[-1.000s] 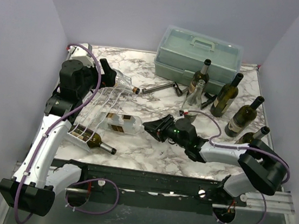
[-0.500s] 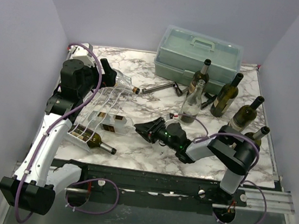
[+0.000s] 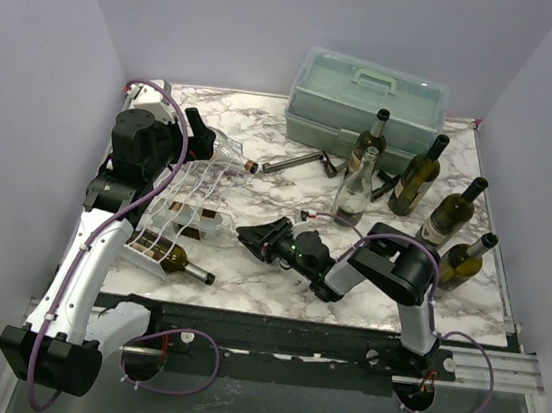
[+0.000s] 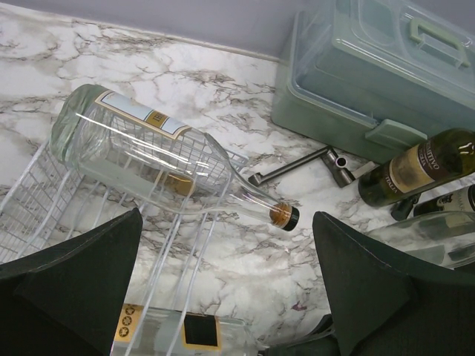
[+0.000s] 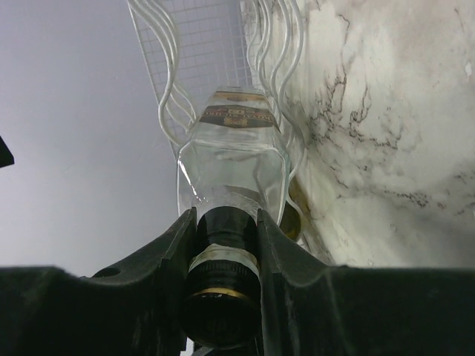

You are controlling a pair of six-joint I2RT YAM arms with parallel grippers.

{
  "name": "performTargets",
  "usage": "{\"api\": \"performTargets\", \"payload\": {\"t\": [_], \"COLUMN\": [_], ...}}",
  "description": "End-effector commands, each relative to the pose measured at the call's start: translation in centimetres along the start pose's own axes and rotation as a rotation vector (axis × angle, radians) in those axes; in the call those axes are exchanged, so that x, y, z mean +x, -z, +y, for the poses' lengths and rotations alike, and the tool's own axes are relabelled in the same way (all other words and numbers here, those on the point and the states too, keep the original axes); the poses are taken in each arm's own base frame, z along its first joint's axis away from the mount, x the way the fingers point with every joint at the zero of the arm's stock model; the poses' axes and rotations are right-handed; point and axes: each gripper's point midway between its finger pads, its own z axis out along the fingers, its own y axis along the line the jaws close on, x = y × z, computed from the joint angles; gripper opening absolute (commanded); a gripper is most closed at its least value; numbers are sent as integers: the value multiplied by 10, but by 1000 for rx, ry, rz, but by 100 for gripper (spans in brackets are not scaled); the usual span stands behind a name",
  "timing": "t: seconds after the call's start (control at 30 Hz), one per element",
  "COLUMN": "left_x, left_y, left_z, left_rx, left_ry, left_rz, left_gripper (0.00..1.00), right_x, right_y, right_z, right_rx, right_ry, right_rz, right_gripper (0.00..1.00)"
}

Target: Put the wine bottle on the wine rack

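The wine rack (image 3: pixel 180 205) is a white wire frame standing upright at the table's left. My right gripper (image 3: pixel 252 236) is shut on the black-capped neck (image 5: pixel 226 252) of a clear square wine bottle (image 3: pixel 201 223). The bottle lies on its side with its body (image 5: pixel 234 163) under the rack's top wavy row (image 5: pixel 215 44). A clear round bottle (image 3: pixel 225 147) rests across the rack's far end, and a dark bottle (image 3: pixel 174 259) across its near end. My left gripper (image 3: pixel 196 134) hangs open above the clear round bottle (image 4: pixel 148 152), holding nothing.
A pale green toolbox (image 3: pixel 366 102) stands at the back. Several wine bottles stand upright on the right, among them a clear one (image 3: pixel 353 191) and dark ones (image 3: pixel 418 179) (image 3: pixel 451 216) (image 3: pixel 463 262). A metal opener (image 3: pixel 297 162) lies between the rack and the bottles.
My right gripper has moved left with the clear square bottle, sliding its body further onto the rack, and the right arm's elbow has swung left. The left arm has not moved.
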Motion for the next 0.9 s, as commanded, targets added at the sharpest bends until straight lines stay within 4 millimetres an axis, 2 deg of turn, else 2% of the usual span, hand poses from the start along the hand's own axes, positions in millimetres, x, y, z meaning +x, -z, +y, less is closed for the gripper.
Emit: {"api": "performTargets", "payload": {"t": [0.0,0.37,0.87], "left_x": [-2,-4,-6], "left_y": [-3,-1,0], "left_z": [5,8,9], "left_rx": [-18,-27,-30], "left_ry": [8,-2,-4], "left_rz": [-16,-27,-33], "left_gripper": [99,99,98], "right_x": [6,15,15], "right_y": [1,-28,-43], "right_z": [114,113,89], "right_rx": [-420,-470,-482], "right_ry": [-101,-146,-190], "right_rz": [9,15,-21], "right_gripper": [1,1,1]}}
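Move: The right gripper already holds the clear bottle by its neck, its base end in the rack. The middle of the bay it goes into lies about 18 cm to the left, 5 cm ahead and 4 cm lower. The dark wine bottle in the next bay is roughly 17 cm left and 5 cm back; the other clear bottle, lying across the rack's far end, is 10 cm left and 18 cm ahead. From the left hand, that bay is some 6 cm left, 6 cm back and 25 cm below. Keep the right fingers shut on the neck and slide the clear bottle base-first deeper between the rack's wires: carry the hand about 6 cm left and a good 2 cm forward, sinking nearly 2 cm and easing off towards the end. Let the wrist tip the base end up some 5 degrees on the way, so the bottle comes closer to level. ##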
